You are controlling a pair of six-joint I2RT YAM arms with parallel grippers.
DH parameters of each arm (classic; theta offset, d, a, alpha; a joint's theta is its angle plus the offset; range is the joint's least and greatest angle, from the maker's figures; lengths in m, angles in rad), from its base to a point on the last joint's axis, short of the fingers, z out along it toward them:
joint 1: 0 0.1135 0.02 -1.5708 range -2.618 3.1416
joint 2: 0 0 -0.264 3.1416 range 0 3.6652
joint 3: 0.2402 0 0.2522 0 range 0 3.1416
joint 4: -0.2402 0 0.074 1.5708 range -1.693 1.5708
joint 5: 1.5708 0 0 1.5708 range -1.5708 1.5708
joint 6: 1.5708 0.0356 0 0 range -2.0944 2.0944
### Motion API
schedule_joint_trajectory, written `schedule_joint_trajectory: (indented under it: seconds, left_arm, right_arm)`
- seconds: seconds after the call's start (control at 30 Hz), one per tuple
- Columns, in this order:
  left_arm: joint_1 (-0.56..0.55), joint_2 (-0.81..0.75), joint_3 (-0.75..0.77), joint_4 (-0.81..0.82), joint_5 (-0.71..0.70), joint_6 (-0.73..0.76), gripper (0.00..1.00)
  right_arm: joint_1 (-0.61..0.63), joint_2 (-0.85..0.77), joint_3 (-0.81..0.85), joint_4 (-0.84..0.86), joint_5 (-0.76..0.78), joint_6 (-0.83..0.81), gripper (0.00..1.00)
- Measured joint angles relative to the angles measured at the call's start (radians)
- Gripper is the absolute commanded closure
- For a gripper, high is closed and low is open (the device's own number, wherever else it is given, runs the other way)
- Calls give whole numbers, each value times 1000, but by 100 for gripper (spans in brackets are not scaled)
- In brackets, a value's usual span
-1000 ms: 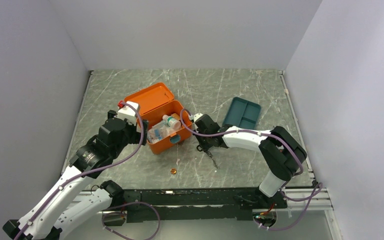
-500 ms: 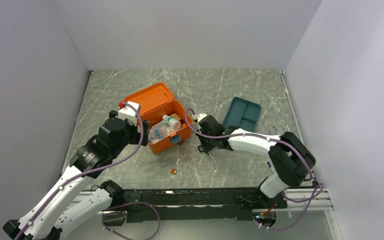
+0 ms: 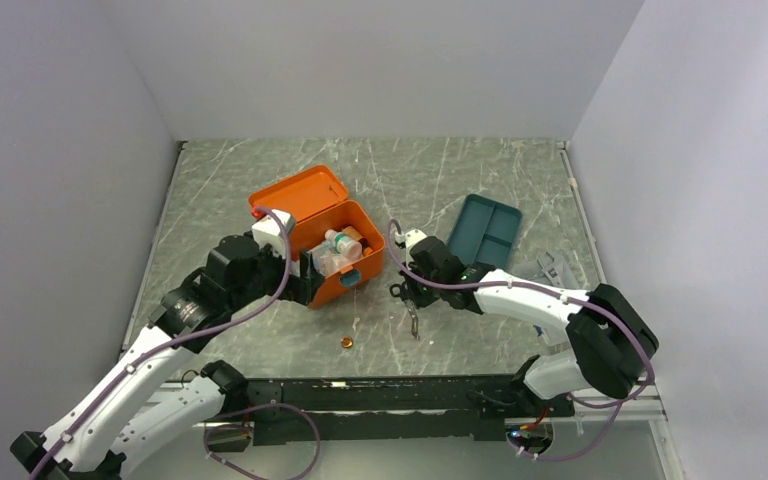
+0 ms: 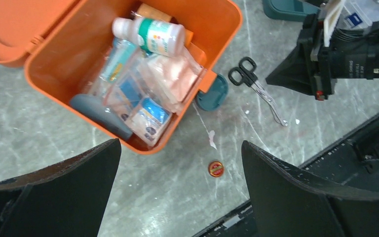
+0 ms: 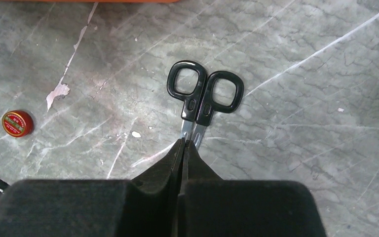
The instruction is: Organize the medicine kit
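Observation:
The medicine kit (image 3: 305,195) (image 4: 227,19) is an orange box standing open, lid laid back, teal latch (image 4: 211,94) at its front. Inside lie a white bottle (image 4: 150,34) and several sachets (image 4: 148,94). Black-handled scissors (image 3: 415,320) (image 4: 249,79) (image 5: 205,91) lie flat on the table to the kit's right. My right gripper (image 3: 407,295) (image 5: 183,142) is shut, its tips just over the scissors' blades, which run under the fingers. I see nothing between the pads. My left gripper (image 3: 310,278) (image 4: 180,143) hangs wide open above the kit's near corner, holding nothing.
A small round red tin (image 3: 346,343) (image 4: 216,169) (image 5: 17,123) lies near the front edge. A flat teal divided tray (image 3: 485,225) sits back right of the kit. Pale packets (image 3: 550,268) lie behind and under my right arm. White scuffs mark the grey marble tabletop.
My right gripper has closed fully and risen slightly; the scissors moved slightly left. My left arm swung right, closer over the kit's front.

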Motion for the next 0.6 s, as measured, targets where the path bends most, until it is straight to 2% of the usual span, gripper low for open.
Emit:
schedule_joint_trajectory:
  seconds: [0.07, 0.1, 0.2, 0.33, 0.43, 0.6]
  left_arm:
    - [0, 9, -7, 1, 36, -19, 1]
    - [0, 11, -10, 0, 47, -25, 1]
    - [0, 12, -20, 1, 92, -48, 1]
    - [0, 10, -44, 18, 149, -82, 1]
    - [0, 6, -68, 19, 189, -105, 1]
    - [0, -15, -84, 20, 246, -138, 1]
  right_arm:
    - [3, -1, -2, 0, 1, 8, 97]
    - [5, -2, -2, 0, 1, 13, 89]
    - [6, -8, -2, -1, 4, 39, 74]
    - [6, -15, -3, -7, 14, 84, 60]
    - [6, -18, -9, -15, 26, 121, 55]
    - [6, -18, -18, -51, 32, 188, 52]
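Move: The scissors lie on the table just under the right hand's shut fingers, their middle about 5 cm below, 1 cm ahead and 1 cm left. From that hand the orange box is some 12 cm ahead and 15 cm left, the teal tray about 18 cm ahead and 15 cm right. For the left hand, the red cap lies roughly 8 cm back, 6 cm right and 21 cm below; the scissors are about 2 cm back and 19 cm right of it. Above the scissors, the right hand spreads its shut fingers to almost half open so that they stand either side of the blades without gripping, turning about 10 degrees clockwise, tipping slightly downward and easing 1 cm or so back, right and down. Meanwhile the empty left hand, fingers still wide open, travels some 5 cm back and to its right and sinks about 2 cm, away from the orange box and towards the red cap, tipping down roughly 10 degrees as it swings a little clockwise. ##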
